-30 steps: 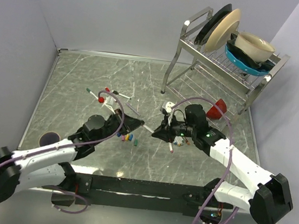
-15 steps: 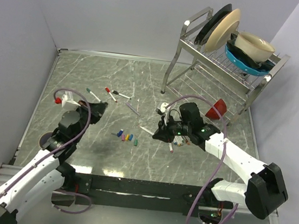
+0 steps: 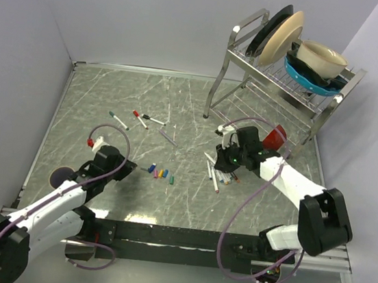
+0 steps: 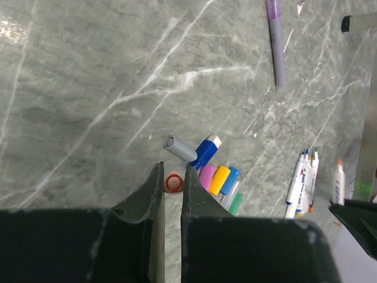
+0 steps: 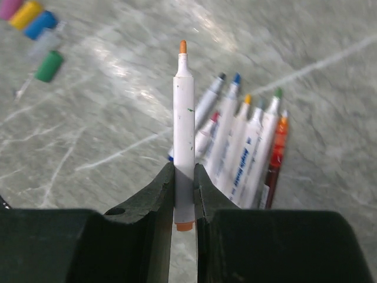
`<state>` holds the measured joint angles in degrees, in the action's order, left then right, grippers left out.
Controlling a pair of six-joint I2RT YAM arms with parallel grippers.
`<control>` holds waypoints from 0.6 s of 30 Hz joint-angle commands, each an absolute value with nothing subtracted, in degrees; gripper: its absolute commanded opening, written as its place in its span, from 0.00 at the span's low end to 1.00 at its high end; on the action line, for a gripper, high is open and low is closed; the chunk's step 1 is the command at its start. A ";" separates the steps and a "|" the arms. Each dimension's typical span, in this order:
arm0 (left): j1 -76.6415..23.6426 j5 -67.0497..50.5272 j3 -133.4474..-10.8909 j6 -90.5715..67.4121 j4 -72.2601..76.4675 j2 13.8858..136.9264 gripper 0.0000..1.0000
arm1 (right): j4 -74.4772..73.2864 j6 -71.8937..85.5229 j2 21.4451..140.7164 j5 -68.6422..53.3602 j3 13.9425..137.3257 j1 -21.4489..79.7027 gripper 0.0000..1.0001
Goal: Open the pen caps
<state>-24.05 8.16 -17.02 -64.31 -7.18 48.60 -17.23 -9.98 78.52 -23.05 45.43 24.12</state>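
Note:
Between the fingertips of my left gripper [image 4: 172,174] sits an orange pen cap [image 4: 174,182], seen end-on, and the jaws are shut on it. Just past it lie loose pen caps [image 4: 219,178]: grey, blue, pink, yellow and green. In the top view the left gripper [image 3: 128,168] hangs left of that cap pile [image 3: 161,174]. My right gripper [image 5: 184,171] is shut on a white pen barrel [image 5: 184,118] with a bare orange tip. It hovers over a row of uncapped pens [image 5: 244,147], also seen from above as uncapped pens [image 3: 216,175] below the right gripper [image 3: 223,162].
Three capped pens [image 3: 140,119] and a purple pen [image 3: 169,138] lie farther back on the table. A metal dish rack [image 3: 280,73] with plates and bowls stands at the back right, a red bowl [image 3: 278,134] at its foot. A dark round cup [image 3: 60,178] is at the left edge.
The two grippers have pulled apart from the table's middle. The left swung left and came back down beside the cap pile with the cap. The right carried the pen rightwards over the pen row.

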 commanded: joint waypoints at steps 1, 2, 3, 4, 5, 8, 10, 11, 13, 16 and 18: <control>-23.82 6.77 -16.88 -63.72 -4.57 49.91 0.09 | -20.47 -7.30 81.91 -20.40 49.22 21.80 0.01; -23.82 6.51 -16.70 -63.72 -4.40 50.44 0.10 | -20.65 -6.95 82.96 -19.87 49.48 21.62 0.01; -23.82 6.33 -16.26 -63.81 -3.96 51.06 0.10 | -20.74 -6.68 83.40 -19.08 49.57 21.45 0.01; -23.82 5.98 -15.91 -63.81 -2.65 52.11 0.11 | -20.83 -6.59 83.76 -18.72 49.66 21.10 0.01; -23.82 5.54 -15.65 -63.90 -2.11 52.47 0.14 | -20.92 -6.50 84.37 -18.46 49.75 21.01 0.01; -23.82 4.84 -14.59 -64.25 -0.44 53.87 0.21 | -21.00 -6.33 84.99 -17.93 49.83 20.65 0.01; -23.82 4.66 -14.50 -64.25 1.04 54.84 0.25 | -21.27 -6.33 85.34 -18.37 49.92 20.57 0.03; -23.82 4.57 -14.50 -64.25 1.49 55.10 0.28 | -21.36 -6.33 85.69 -18.37 50.18 20.57 0.06; -23.82 4.31 -14.59 -64.16 1.84 55.72 0.31 | -21.62 -6.50 85.96 -18.63 50.36 20.57 0.10; -23.82 4.13 -14.68 -64.25 2.20 56.16 0.37 | -22.23 -6.68 86.66 -19.07 50.80 20.57 0.19; -23.82 4.04 -14.77 -64.25 2.20 56.25 0.42 | -22.59 -6.85 87.01 -19.25 51.06 20.57 0.25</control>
<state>-24.01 4.93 -14.35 -64.23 -0.82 55.99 -21.80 -6.92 86.11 -19.07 48.34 20.95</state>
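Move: The left hand, holding the orange cap, is bound for the near end of the cap row: the grey cap lies about 4 cm right, 1 ahead and 4 below, the dark-blue cap 6 right and 2 ahead, the pink cap 8 right and level. From the right hand, holding the orange-tipped marker, the uncapped marker row lies some 3 cm right and 5 below, neither ahead nor back, its red pen 6 right and 1 back. Left sinks 3 cm and releases the orange cap; right carries its marker 4 cm down-right towards the row. ##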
